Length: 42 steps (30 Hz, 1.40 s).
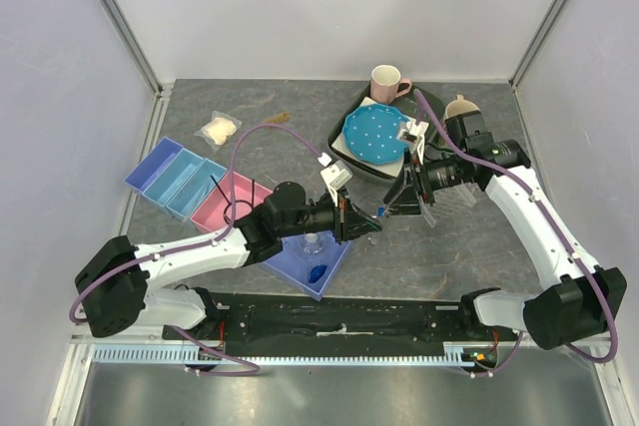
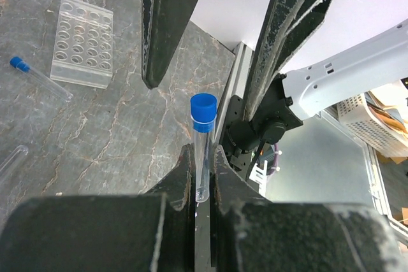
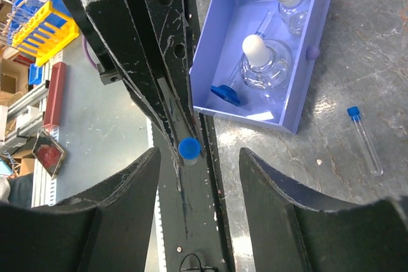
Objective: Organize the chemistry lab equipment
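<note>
My left gripper (image 1: 367, 229) is shut on a clear tube with a blue cap (image 2: 203, 111), held off the table, cap pointing toward the right gripper. My right gripper (image 1: 395, 205) is open. Its fingers (image 2: 169, 23) stand on either side of the cap without touching it. In the right wrist view the cap (image 3: 189, 148) sits between my open right gripper (image 3: 199, 155) jaws. The clear tube rack (image 2: 83, 41) stands on the table. A second blue-capped tube (image 2: 38, 78) lies beside it. The purple tray (image 1: 337, 268) holds two clear bottles (image 3: 264, 68) and the blue hexagonal piece (image 3: 226, 93).
The pink tray (image 1: 215, 214) holds the black wire ring, with blue trays (image 1: 172, 175) to its left. The bag of white wads (image 1: 220, 129) lies at the back left. The blue dotted plate (image 1: 374, 135) and a pink mug (image 1: 387, 82) stand at the back.
</note>
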Each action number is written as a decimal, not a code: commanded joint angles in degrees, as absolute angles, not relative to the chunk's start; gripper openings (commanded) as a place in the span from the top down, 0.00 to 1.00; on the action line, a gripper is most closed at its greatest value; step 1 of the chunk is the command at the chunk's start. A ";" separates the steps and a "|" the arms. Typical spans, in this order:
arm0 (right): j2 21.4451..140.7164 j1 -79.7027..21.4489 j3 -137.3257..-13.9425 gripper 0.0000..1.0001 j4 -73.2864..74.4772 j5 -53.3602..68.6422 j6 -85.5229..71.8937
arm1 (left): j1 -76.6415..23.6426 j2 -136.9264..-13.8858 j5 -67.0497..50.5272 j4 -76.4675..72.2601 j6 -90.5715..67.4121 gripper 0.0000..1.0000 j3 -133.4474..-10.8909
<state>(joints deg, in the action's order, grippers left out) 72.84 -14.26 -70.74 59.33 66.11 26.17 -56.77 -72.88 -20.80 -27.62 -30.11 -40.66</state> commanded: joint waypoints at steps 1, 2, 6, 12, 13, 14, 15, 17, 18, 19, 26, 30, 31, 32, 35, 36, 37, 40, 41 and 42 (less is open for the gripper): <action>71.11 -15.12 -68.83 0.41 54.32 69.00 21.37 | -57.04 -74.44 -22.76 -31.46 -31.11 0.98 -43.59; 70.93 -15.20 -68.47 0.44 53.01 68.99 20.84 | -57.13 -74.79 -22.85 -31.55 -31.29 0.98 -43.94; 70.49 -15.29 -67.33 0.55 52.21 68.73 19.51 | -57.04 -75.50 -23.03 -32.17 -31.81 0.98 -44.38; 70.31 -15.82 -66.97 0.63 52.21 67.76 19.42 | -57.04 -75.59 -22.32 -32.87 -32.52 0.98 -44.39; 70.40 -15.91 -66.97 0.63 52.21 67.59 19.34 | -57.13 -75.50 -22.15 -32.87 -32.52 0.98 -44.30; 70.31 -15.91 -66.89 0.63 52.21 67.50 19.42 | -57.04 -75.50 -21.71 -32.87 -32.61 0.98 -44.12; 70.23 -16.00 -66.80 0.64 52.29 67.41 19.42 | -57.04 -75.41 -21.71 -32.87 -32.69 0.98 -44.12; 70.14 -16.08 -66.80 0.68 52.30 67.24 19.51 | -57.04 -75.41 -21.71 -32.87 -32.78 0.98 -44.12; 70.14 -16.08 -66.88 0.70 52.21 67.06 19.60 | -57.04 -75.41 -21.71 -32.87 -32.78 0.98 -44.12; 70.05 -16.08 -66.88 0.78 52.29 67.15 19.60 | -57.04 -75.50 -21.71 -32.87 -32.87 0.98 -44.21; 69.00 -16.08 -67.06 0.89 52.21 66.27 20.83 | -57.04 -74.53 -20.83 -32.17 -33.22 0.81 -43.86; 68.29 -15.47 -67.06 0.90 52.03 62.77 22.15 | -56.95 -71.99 -20.13 -29.98 -32.44 0.59 -42.72; 68.03 -15.12 -66.97 0.90 51.94 62.23 22.58 | -56.69 -71.11 -19.69 -29.36 -31.21 0.47 -42.45; 67.85 -14.07 -66.80 0.90 51.94 61.88 22.85 | -56.60 -69.02 -19.17 -28.49 -30.59 0.43 -42.28; 66.89 -10.74 -66.45 0.90 51.51 59.77 24.17 | -55.29 -63.14 -16.10 -21.47 -26.82 0.28 -41.49; 66.36 -9.59 -66.10 0.90 50.81 59.16 23.82 | -54.67 -61.45 -14.78 -19.10 -25.85 0.23 -41.48; 64.79 -8.71 -65.57 0.90 48.02 56.71 23.21 | -53.19 -59.35 -12.50 -14.03 -23.40 0.13 -41.48; 59.97 -6.07 -61.54 0.90 39.60 49.07 20.32 | -50.55 -51.61 -7.49 -7.06 -18.05 0.00 -41.66; 58.81 -5.80 -59.09 0.90 37.55 43.39 20.04 | -49.93 -49.94 -6.34 -3.20 -16.54 0.00 -41.75; 57.67 -5.71 -57.58 0.89 35.09 39.94 19.43 | -49.49 -46.62 -4.94 -0.99 -15.04 0.00 -42.18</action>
<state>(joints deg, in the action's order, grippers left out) 63.37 -6.70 -62.59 46.96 54.35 21.54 -51.72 -54.57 -13.02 -13.13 -24.93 -41.50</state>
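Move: Between the two hands, the blue-capped test tube is held by the left fingers about 1 cm right of and above their hand point. From the right hand it lies about 1 cm back, 1 cm left and 2 cm below. The right gripper is about 2 cm right, 3 cm above and 1 cm ahead of the left hand. Some 22 cm below the left hand, the purple compartment is 14 cm left, level fore-and-aft; a loose tube is 7 cm straight ahead. Closing around the upright tube near its cap, the right fingers pinch it while both hands shift only about 1 cm. The left fingers then open wide, let go and withdraw some 8 cm left, 6 cm up and slightly forward; the right hand carries the tube about 5 cm right and 5 cm forward, turning about 15 degrees clockwise. ##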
